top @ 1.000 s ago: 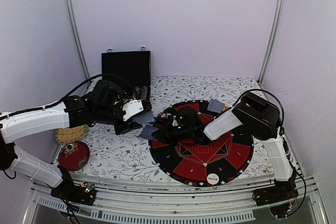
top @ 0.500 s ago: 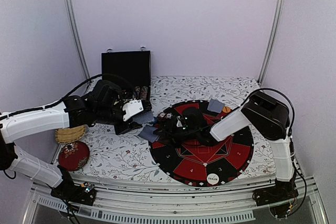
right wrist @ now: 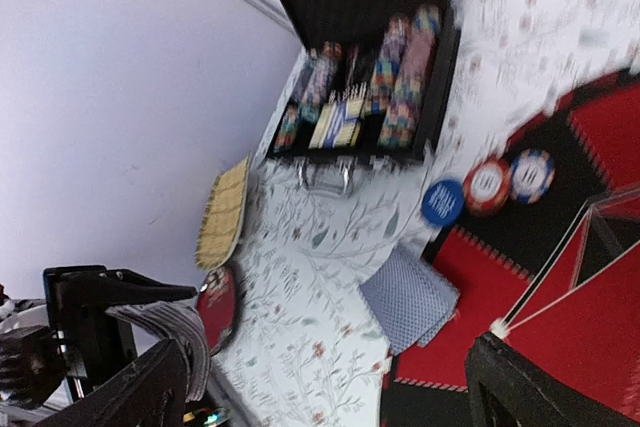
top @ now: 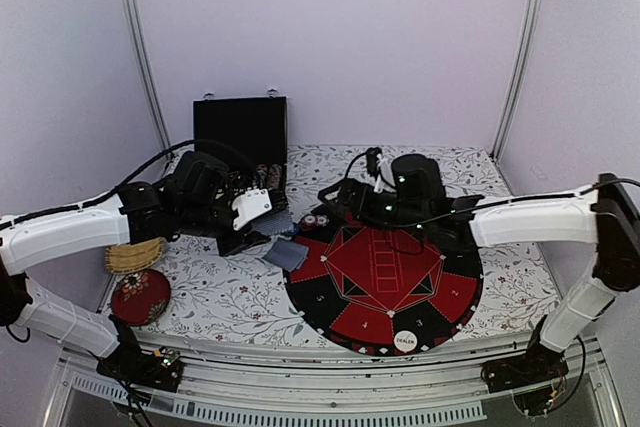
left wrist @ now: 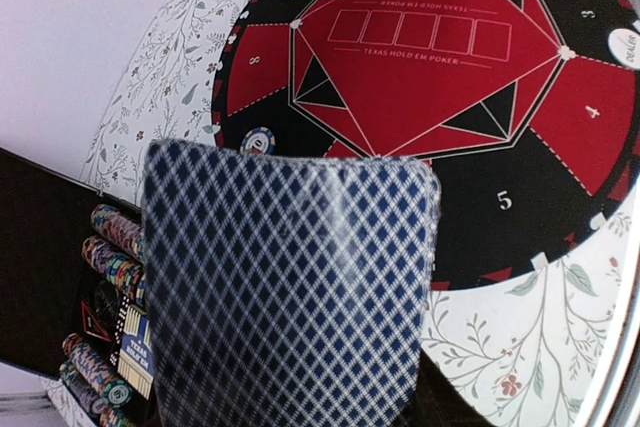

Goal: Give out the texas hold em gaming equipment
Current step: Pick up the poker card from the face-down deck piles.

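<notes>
My left gripper [top: 250,232] hovers left of the mat, shut on playing cards [left wrist: 290,287]. Their blue diamond-patterned back fills the left wrist view and hides the fingers. My right gripper [top: 338,197] hangs open above the mat's far left edge, nothing between its fingers [right wrist: 140,387]. Two face-down cards [top: 287,252] [right wrist: 410,297] lie overlapped at the mat's left rim. Beside them sit a blue button [right wrist: 443,201], a red chip [right wrist: 488,185] and a blue-striped chip [right wrist: 532,174]. The white DEALER button [top: 405,341] rests on the mat's near edge.
The round red-and-black mat [top: 385,267] covers the table's right half. The open black chip case [top: 240,132] [right wrist: 370,67] stands at the back left with rows of chips. A woven yellow pad [top: 135,255] and a red round item [top: 140,297] lie near the left edge.
My right gripper opened, rose and swung back from the mat's left rim, its arm stretching out. The two cards stay at the rim. The left arm has not moved.
</notes>
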Tool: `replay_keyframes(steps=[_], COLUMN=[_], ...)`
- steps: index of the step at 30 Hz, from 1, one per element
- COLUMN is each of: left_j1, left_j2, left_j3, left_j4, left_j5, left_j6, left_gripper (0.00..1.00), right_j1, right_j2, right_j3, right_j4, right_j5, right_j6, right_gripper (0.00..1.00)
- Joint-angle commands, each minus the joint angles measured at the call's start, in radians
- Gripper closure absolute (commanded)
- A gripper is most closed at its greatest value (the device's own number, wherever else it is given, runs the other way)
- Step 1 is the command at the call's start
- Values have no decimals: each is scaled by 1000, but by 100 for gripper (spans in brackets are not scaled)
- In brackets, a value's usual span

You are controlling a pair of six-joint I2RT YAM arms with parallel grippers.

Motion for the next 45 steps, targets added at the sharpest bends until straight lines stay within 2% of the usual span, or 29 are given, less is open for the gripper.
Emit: replay_keyframes(steps=[1,3,4,6,8,10,16,21,31,36,45], left_j1=[-3,-3,-3,-5,-4,-6,-13,-14,-18,-18,-18], left_j2=[-27,-30,-32,-36,-39,-43,-42,-38,-37,-38,-37], left_j3=[10,10,9,9,7,5,2,1,1,0,-4], left_j4=[15,15,15,15,15,16,20,21,22,22,25], left_j5=[24,33,39,55,69,78,97,94,101,101,98], left_j6=[11,13,15,18,21,24,27,29,27,27,29], left_gripper=[52,52,52,52,52,52,52,52,52,52,53], right_j1=[7,2,-7,-51,-87,-100,-96,-47,-12,-6,-8], right_j2=[-205,-275,-305,-336,-313,-244,-27,108,254,269,150], right_j3=[-55,-85,-96,-88,-39,20,169,312,395,427,340], right_j4=[-123,-51,1,29,23,6,-23,-109,-109,-179,-242], right_j5=[397,410,318,-6,-277,-440,-635,-636,-536,-460,-358], right_j6=[-474,-592,-685,-775,-768,-727,-574,-592,-569,-609,-666], right_gripper=[1,1,1,1,1,1,1,1,1,16,43])
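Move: The face-down deck, still held in the left fingers, lies about 11 cm to the right hand's left, 4 cm back and almost level with it. The loose cards on the mat's rim are about 11 cm left, level fore-and-aft and some 16 cm below. The blind chips lie roughly 8 cm ahead, 6 cm left and 16 cm down. From the left hand point, the deck's middle is about 2 cm ahead, 2 cm right and 1 cm lower. Towards the face-down deck the right hand takes a high loop: up some 13 cm while swinging right, then back left and down with the wrist turning counter-clockwise about 35 degrees. It brings its wide-open fingers astride the deck's free edge and partly closes them there. The left hand keeps its grip on the deck, easing slightly back, right and up. ##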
